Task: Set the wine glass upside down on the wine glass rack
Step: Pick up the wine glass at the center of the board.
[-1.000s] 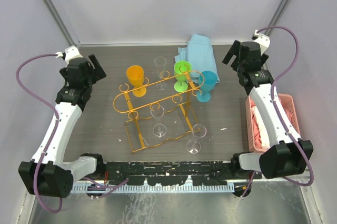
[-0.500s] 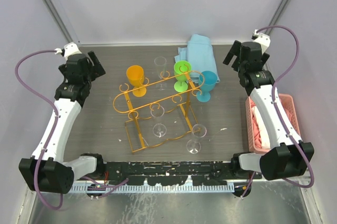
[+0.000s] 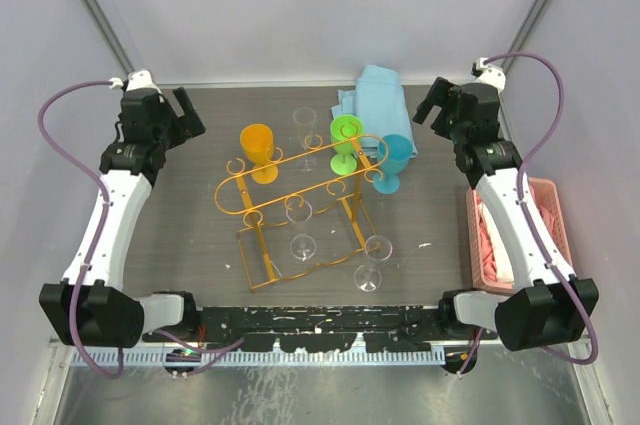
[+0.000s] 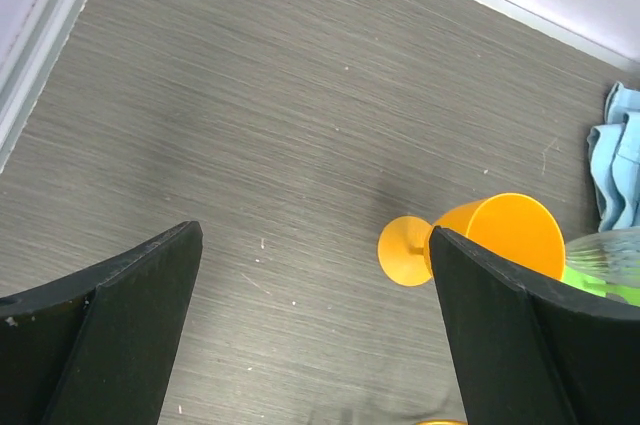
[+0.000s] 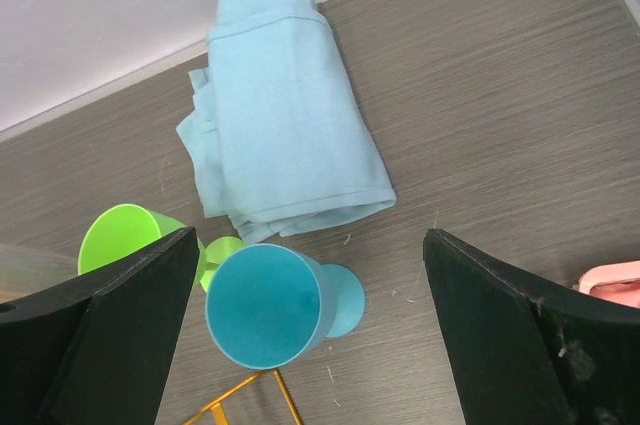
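The orange-gold wine glass rack (image 3: pixel 300 190) stands mid-table. Behind it stand an orange wine glass (image 3: pixel 258 148), a clear one (image 3: pixel 304 125), a green one (image 3: pixel 346 138) and a blue one (image 3: pixel 392 160). One clear glass (image 3: pixel 300 227) sits inside the rack frame; whether it hangs or stands I cannot tell. Another clear glass (image 3: pixel 372 261) stands at the rack's front right. My left gripper (image 3: pixel 186 111) is open at the back left, with the orange glass (image 4: pixel 500 235) past its right finger. My right gripper (image 3: pixel 428 105) is open above the blue glass (image 5: pixel 265 305).
A folded light-blue cloth (image 3: pixel 375 95) lies at the back, behind the green glass (image 5: pixel 125 240). A pink basket (image 3: pixel 548 195) sits at the right table edge. Grey walls close in the table at the back and sides.
The left gripper has risen and moved toward the back and slightly to the right. The right gripper has swung a little to the left. Both stay open and no glass has moved.
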`<state>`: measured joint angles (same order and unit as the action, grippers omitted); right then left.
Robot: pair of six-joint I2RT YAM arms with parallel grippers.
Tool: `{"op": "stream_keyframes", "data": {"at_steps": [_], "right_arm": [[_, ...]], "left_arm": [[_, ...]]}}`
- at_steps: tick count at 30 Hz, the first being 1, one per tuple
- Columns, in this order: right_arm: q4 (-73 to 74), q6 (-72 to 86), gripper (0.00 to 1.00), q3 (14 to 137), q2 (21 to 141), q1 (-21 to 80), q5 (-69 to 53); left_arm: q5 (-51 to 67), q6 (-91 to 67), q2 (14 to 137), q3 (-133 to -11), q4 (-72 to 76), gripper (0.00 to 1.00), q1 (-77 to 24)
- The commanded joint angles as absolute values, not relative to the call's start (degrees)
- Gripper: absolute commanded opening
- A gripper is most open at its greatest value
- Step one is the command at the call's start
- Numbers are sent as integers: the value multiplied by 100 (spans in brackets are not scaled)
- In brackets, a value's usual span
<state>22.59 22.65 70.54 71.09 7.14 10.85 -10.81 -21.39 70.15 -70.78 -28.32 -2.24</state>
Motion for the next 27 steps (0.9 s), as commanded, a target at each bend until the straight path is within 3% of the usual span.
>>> {"op": "stream_keyframes", "data": {"at_steps": [1,14,18,27], "right_arm": [[1667,2334,100,7004,6698,721,820],[1712,2386,100,7000,6725,729,634],[1719,2355,100,7017,6768,725,611],[1731,2355,100,6914,6771,733,519]], "left_arm": [[-692,-2053,7185,-7711,-3163,99,-202],[-223,-2222,8109,-8937,-4991,88,-231],[29,-2285,8261,-9064,-5115,78,-346],[-39,-2260,8809,-9677,-5578,75,-782]]}}
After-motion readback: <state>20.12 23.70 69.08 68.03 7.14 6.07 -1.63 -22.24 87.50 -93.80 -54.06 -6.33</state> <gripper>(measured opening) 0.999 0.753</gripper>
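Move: The clear wine glass I'm after stands about 27 cm to the right of my left hand, some 8 cm farther out and 18 cm lower. The orange goblet is on the way, 17 cm right and 5 cm ahead; the green goblet is about 36 cm right and 7 cm ahead. A second clear glass by the rack sits 26 cm right and 13 cm back. From my right hand, the wine glass lies roughly 31 cm left and 7 cm ahead. I swing my empty left hand to the right, about 5.5 cm and gathering pace, towards the orange goblet and the clear wine glass beyond. After a small lift I sink to end 2 cm lower, tipping the fingers down some 20 degrees, turning them a little clockwise and closing them by a quarter. My open right hand rises 2 cm and eases left. ##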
